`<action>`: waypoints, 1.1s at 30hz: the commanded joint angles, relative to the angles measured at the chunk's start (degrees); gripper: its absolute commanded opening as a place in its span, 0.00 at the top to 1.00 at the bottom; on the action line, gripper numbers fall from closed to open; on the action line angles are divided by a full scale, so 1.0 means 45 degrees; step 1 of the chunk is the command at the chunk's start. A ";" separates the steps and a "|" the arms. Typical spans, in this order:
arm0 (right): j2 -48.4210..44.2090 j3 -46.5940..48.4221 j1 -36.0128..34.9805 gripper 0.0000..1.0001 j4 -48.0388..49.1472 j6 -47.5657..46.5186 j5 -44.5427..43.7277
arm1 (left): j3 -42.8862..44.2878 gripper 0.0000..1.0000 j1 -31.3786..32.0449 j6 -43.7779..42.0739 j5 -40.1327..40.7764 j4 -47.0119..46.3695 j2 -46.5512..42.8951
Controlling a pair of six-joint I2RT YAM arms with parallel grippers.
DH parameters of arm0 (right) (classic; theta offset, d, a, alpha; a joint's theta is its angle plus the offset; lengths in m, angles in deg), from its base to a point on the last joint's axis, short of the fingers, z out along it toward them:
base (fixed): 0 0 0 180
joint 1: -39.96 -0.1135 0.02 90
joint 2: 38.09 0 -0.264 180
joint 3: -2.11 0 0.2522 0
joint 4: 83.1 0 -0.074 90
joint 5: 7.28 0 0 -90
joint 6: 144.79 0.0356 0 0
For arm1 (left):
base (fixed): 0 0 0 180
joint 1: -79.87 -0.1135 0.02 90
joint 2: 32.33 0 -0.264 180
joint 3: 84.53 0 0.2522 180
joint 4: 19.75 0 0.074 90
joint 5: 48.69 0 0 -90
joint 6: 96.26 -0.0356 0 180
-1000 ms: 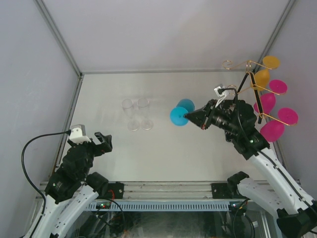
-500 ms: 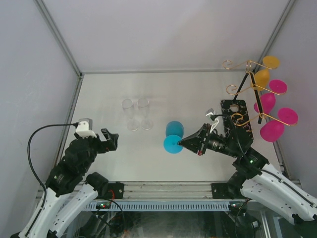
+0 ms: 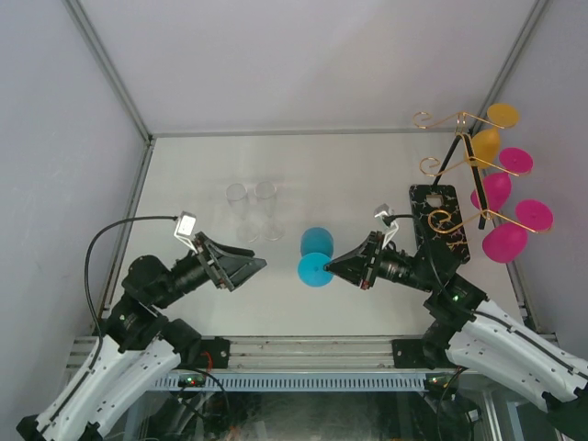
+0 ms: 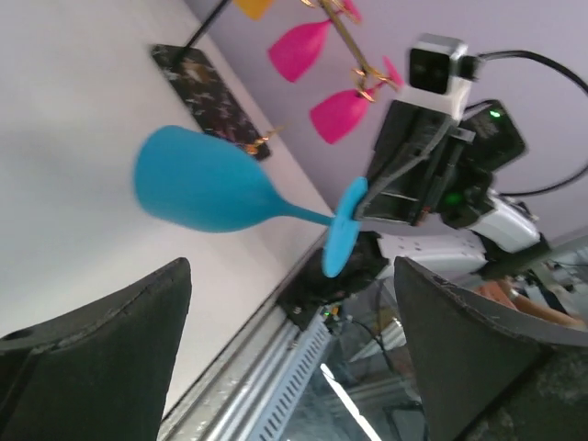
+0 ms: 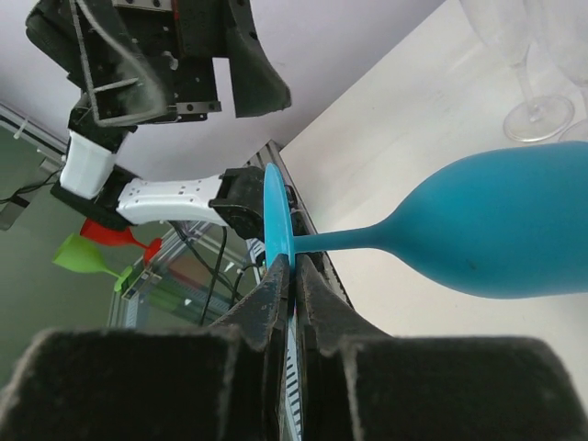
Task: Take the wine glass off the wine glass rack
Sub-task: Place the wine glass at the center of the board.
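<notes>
A blue wine glass (image 3: 318,248) hangs tilted, bowl down, above the table's middle, off the wine glass rack (image 3: 457,165). My right gripper (image 3: 334,266) is shut on the rim of its round foot (image 5: 276,216), and the bowl (image 5: 501,230) points away from the fingers. My left gripper (image 3: 250,272) is open, just left of the glass and aimed at it, with nothing between its fingers. In the left wrist view the blue glass (image 4: 197,184) floats beyond the open left gripper (image 4: 290,266). The rack's black marbled base (image 3: 439,225) stands at the right.
Pink glasses (image 3: 503,243) and a yellow glass (image 3: 487,142) hang on the rack's gold arms by the right wall. Two clear flutes (image 3: 254,211) stand left of centre, just behind the left gripper. The table's near rail (image 3: 303,349) runs below both arms.
The right arm carried the blue glass left and nearer, away from the rack. The left arm swung up and right, turning its open fingers toward the glass.
</notes>
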 commanded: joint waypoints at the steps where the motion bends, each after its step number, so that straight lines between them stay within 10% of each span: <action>1: 0.0272 0.0082 -0.0277 1.00 0.1484 0.0257 0.0204 | 0.0080 0.09 0.1817 0.0682 0.0198 -0.2103 0.0299; 21: 0.0571 0.0082 -0.0816 1.00 0.2165 0.0504 0.0292 | 0.0411 0.43 0.4669 -0.0028 0.2254 -0.3351 0.3063; 33: 0.0671 0.0082 -0.0920 1.00 0.2075 0.0540 0.0196 | 0.0292 0.99 0.4984 -0.0142 0.1877 -0.4111 0.3575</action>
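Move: The blue glass's foot is about 12 cm to the left hand's right, some 2 cm back and near its height; the bowl slants forward and down, about 9 cm ahead of the foot and 8 cm below it. Beyond stand two clear glasses, roughly 22 cm ahead of the left hand and 18 cm below, one 1 cm right, the other 6 cm left. The foot's centre lies some 3 cm left of the right hand, level with it. The left hand goes about 8 cm right, pinching the blue glass's foot opposite the right hand's kept grip. ##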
